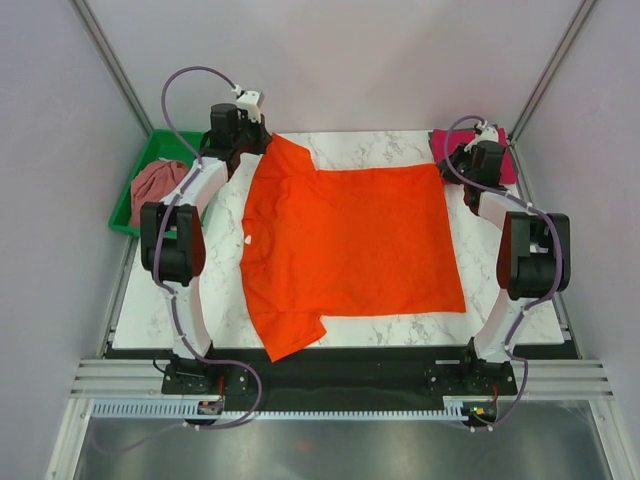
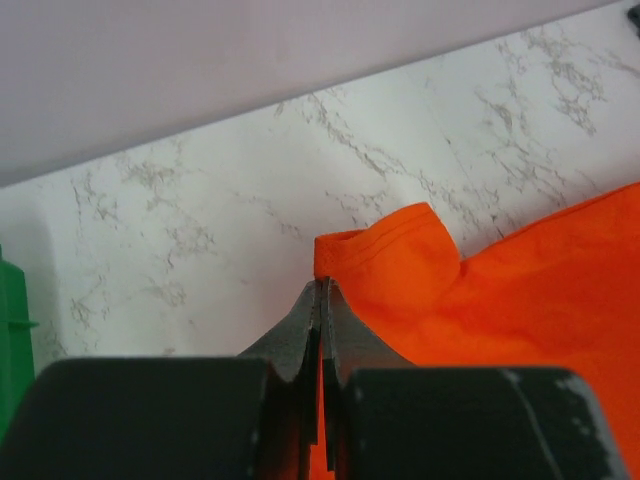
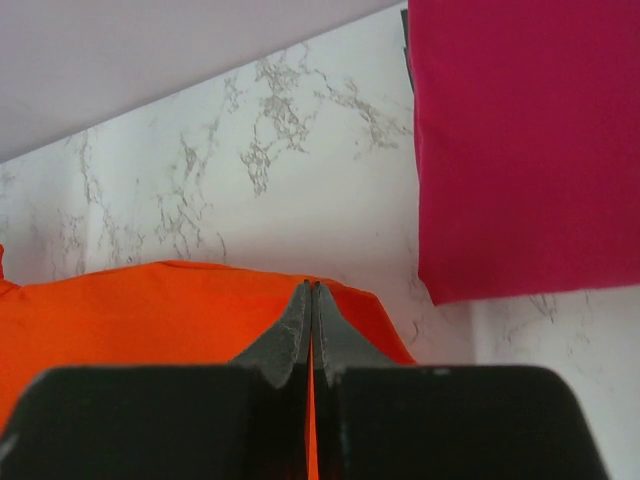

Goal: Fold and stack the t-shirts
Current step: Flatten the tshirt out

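A bright orange t-shirt (image 1: 345, 245) is spread out over the marble table (image 1: 440, 302), its far edge held up by both my grippers, collar to the left and hem to the right. My left gripper (image 1: 262, 143) (image 2: 322, 283) is shut on the far sleeve (image 2: 385, 260), with orange cloth showing between its fingers. At the shirt's far right corner (image 3: 380, 320), my right gripper (image 1: 448, 160) (image 3: 311, 285) is shut on the hem edge. A folded magenta-pink t-shirt (image 1: 503, 152) (image 3: 525, 140) lies at the back right, partly under the right arm. A dusty rose t-shirt (image 1: 157, 185) sits crumpled in the green tray (image 1: 122, 215).
The green tray (image 2: 12, 340) stands on the table's back left corner, close to the left arm. Grey walls close in the back and both sides. The black base rail (image 1: 340, 365) runs along the near edge.
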Controlling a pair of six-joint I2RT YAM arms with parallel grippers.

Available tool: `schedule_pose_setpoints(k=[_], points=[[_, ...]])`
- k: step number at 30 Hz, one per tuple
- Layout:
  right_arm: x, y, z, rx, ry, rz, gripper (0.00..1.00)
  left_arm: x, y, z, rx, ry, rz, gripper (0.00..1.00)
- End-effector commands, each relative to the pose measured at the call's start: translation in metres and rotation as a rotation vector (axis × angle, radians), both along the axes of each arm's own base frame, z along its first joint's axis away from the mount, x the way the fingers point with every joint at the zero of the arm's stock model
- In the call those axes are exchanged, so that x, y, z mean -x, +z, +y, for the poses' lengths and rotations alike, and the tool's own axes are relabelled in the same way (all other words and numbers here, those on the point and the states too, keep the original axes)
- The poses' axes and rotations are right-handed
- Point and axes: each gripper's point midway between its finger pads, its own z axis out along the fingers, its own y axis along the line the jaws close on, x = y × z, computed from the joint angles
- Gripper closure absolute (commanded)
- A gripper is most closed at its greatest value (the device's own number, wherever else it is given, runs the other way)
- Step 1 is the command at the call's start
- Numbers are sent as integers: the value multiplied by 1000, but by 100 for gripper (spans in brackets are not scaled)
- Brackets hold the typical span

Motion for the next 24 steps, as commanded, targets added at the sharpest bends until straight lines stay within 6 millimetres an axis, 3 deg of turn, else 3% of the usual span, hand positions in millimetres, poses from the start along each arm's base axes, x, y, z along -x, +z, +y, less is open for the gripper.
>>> schedule_pose_setpoints(k=[1,9,15,18,23,24], points=[[-36,53,10,-48,65,-202,100,-35,51,-6,-5,-53,-209,98],[-64,22,5,-36,68,-163,100,-36,25,6,-13,-23,-161,98],[-66,1,0,5,64,-126,100,-27,3,20,-38,-20,-121,98],[-65,-1,-4,15,62,-142,100,-23,-2,31,-52,1,-109,98],[-62,0,-13,46,51,-161,100,-12,10,47,-23,26,-110,98],[-62,-2,-15,54,50,-156,100,-7,3,47,-22,27,-94,98]])
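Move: Both grippers pinch the far corners of the orange t-shirt above the table. Its middle lies about 25 cm back and 28 cm right of the left hand, some 16 cm lower; from the right hand it is roughly 20 cm back, 31 cm left and 11 cm down. The green bin sits about 28 cm left and 8 cm back of the left hand, the folded red shirt some 13 cm right and 8 cm ahead of the right hand. Keeping both far corners pinched, the right hand draws its corner forward about 5 cm alongside the folded red shirt, dipping slightly late on. The left hand first reaches about 3 cm forward and a little up, then turns back down some 6 cm towards the table while swinging about 4 cm left towards the green bin, spreading the far edge. ##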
